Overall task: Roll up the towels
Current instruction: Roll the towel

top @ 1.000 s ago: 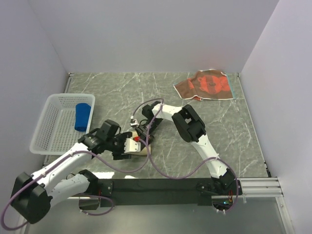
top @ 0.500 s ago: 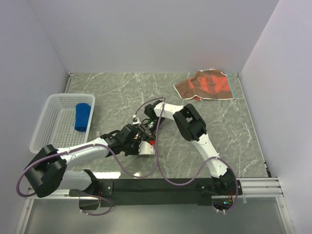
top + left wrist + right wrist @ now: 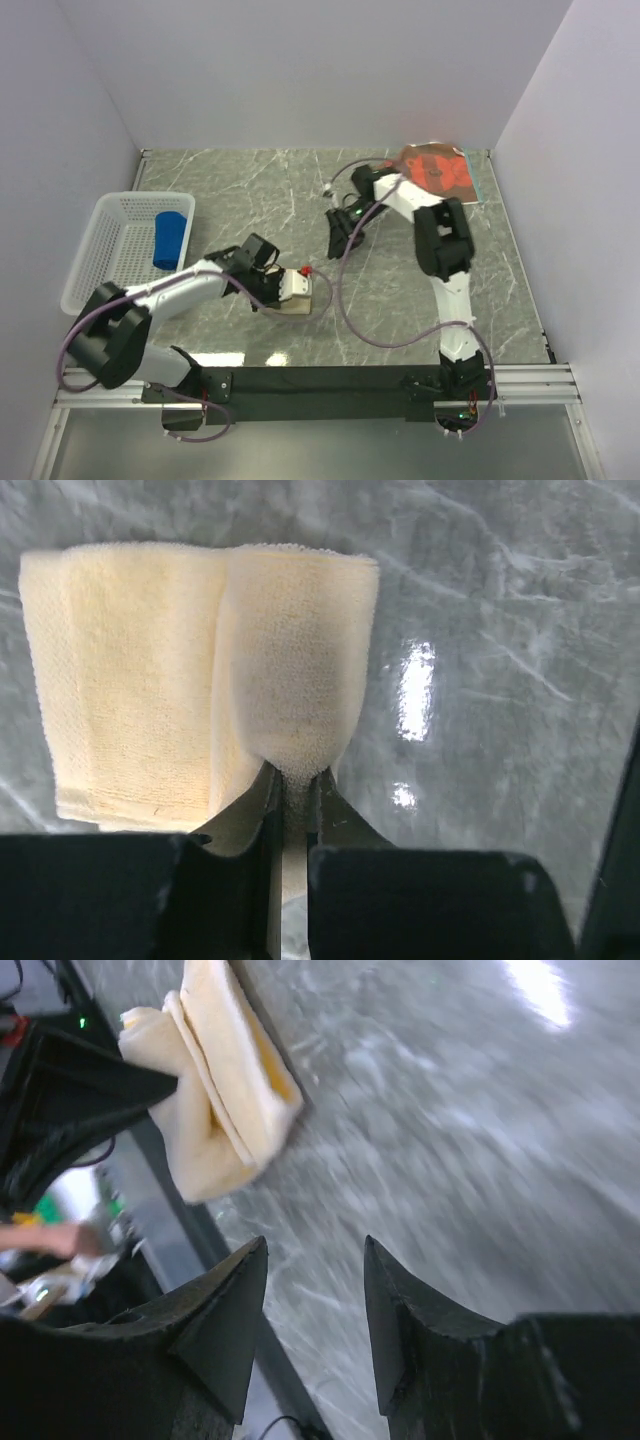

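The yellow towel [image 3: 150,680], cream side out, lies partly rolled on the marble table near the front; it also shows as the cream bundle [image 3: 291,310] and, in the right wrist view, as a folded wad [image 3: 220,1090]. My left gripper [image 3: 293,780] [image 3: 299,296] is shut on the end of its rolled fold. My right gripper [image 3: 315,1245] [image 3: 334,248] hangs open and empty over bare table, well behind and to the right of that towel. The blue towel [image 3: 170,240] lies rolled in the basket. The brown-and-orange towel [image 3: 445,172] lies flat at the back right, partly under the right arm.
A white mesh basket [image 3: 100,262] stands at the left edge. Walls close in the left, back and right sides. The right arm's cable [image 3: 345,320] loops across the table's middle. The black mounting rail [image 3: 340,380] runs along the front edge.
My right gripper opened, let go of the yellow towel and swung away towards the back right. My left gripper moved onto the towel and closed on its fold.
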{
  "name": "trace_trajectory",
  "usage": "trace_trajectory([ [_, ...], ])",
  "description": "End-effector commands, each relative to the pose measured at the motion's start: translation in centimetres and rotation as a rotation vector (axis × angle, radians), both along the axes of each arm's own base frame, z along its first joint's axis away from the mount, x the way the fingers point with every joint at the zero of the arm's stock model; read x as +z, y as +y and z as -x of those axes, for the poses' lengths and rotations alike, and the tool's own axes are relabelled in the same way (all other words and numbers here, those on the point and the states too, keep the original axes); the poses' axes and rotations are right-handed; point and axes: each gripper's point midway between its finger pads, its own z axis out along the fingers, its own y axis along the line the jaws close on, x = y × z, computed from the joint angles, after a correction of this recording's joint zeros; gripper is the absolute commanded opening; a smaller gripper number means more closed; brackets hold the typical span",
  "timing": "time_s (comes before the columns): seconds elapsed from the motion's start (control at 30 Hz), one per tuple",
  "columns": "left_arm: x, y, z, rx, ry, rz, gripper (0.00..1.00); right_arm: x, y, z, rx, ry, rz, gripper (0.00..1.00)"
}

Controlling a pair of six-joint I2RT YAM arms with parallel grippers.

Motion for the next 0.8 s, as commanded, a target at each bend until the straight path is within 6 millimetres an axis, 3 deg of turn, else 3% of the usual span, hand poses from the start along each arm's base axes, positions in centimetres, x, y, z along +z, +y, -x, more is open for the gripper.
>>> trace_trajectory([
  [0.0,-0.9,2.9,3.5,0.021,0.319,-0.094,0.01,5.4,-3.3,-3.6,-0.078,-0.283,-0.004,0.51],
  [0.03,-1.2,2.5,3.4,0.019,0.38,-0.084,0.01,5.3,-4.2,-3.3,-0.094,-0.29,0.009,0.51],
  [0.07,-1.1,3.0,3.1,0.045,0.428,-0.085,0.01,7.0,-4.9,-3.7,-0.111,-0.369,-0.004,0.5],
  [0.1,-0.2,2.3,1.5,0.051,0.424,-0.058,0.01,7.5,-5.8,-3.7,-0.127,-0.393,-0.001,0.5],
  [0.13,-1.0,2.1,1.2,0.048,0.483,-0.057,0.01,7.1,-6.6,-2.9,-0.131,-0.392,0.021,0.5],
  [0.17,-1.0,2.2,0.5,0.067,0.514,-0.049,0.01,8.6,-7.1,-2.7,-0.133,-0.459,0.012,0.5],
  [0.2,-0.3,1.8,-0.8,0.065,0.522,-0.035,0.01,8.9,-7.7,-2.3,-0.141,-0.482,0.02,0.49],
  [0.23,-1.4,2.0,-1.2,0.089,0.596,-0.038,0.01,9.3,-8.5,-1.3,-0.143,-0.526,0.032,0.49],
  [0.27,-0.9,1.5,-3.1,0.091,0.587,-0.019,0.01,9.4,-8.8,-0.7,-0.134,-0.554,0.034,0.49],
  [0.3,-0.9,1.6,-3.2,0.098,0.629,-0.025,0.01,8.7,-9.2,0.6,-0.124,-0.543,0.041,0.49],
  [0.33,-2.1,1.7,-3.6,0.114,0.683,-0.034,0.01,9.8,-9.4,1.3,-0.121,-0.584,0.027,0.49],
  [0.37,-1.9,1.5,-5.4,0.126,0.667,-0.015,0.01,9.9,-9.4,2.0,-0.098,-0.601,0.008,0.5],
  [0.47,-3.4,1.8,-7.2,0.155,0.708,-0.045,0.04,10.0,-9.2,4.0,-0.048,-0.661,-0.004,0.52],
  [0.6,-4.3,1.4,-8.5,0.151,0.749,-0.044,0.05,9.7,-6.8,5.7,0.051,-0.785,0.019,0.52],
  [0.63,-5.2,1.3,-8.9,0.145,0.765,-0.055,0.05,9.6,-3.1,6.7,0.155,-0.903,0.011,0.52],
  [0.67,-5.2,1.3,-8.9,0.146,0.765,-0.057,0.05,9.4,-3.5,6.3,0.146,-0.918,0.047,0.52],
  [0.7,-5.7,1.4,-9.0,0.149,0.768,-0.065,0.05,9.3,-1.9,5.8,0.164,-0.966,0.039,0.52],
  [0.73,-5.8,1.4,-9.2,0.152,0.765,-0.064,0.06,9.1,-0.1,6.7,0.23,-1.005,0.033,0.53],
  [0.77,-5.9,1.4,-9.2,0.147,0.766,-0.066,0.06,8.7,0.5,6.3,0.251,-1.053,0.076,0.54],
])
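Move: The left hand already pinches the near, rolled part of the cream towel by its left end; the towel's middle is about 5 cm to the right, 3 cm ahead and 1 cm below. The blue towel, in the basket, is roughly 23 cm to its left and 15 cm ahead, at about its height. From the right hand, hanging empty, the cream towel is some 9 cm back, 11 cm left and 3 cm lower; the brown towel lies about 19 cm ahead, 22 cm right and 5 cm lower. Still pinching the roll's end, the left hand carries the rolled part forward about 5 cm along the table over the flat layers, its wrist turning some 55 degrees so the fingertips swing back towards the base. The right hand, half open and touching nothing, rises and swings right, then draws back and returns partly left, high off the towel's right side, its fingers tipping forward. ##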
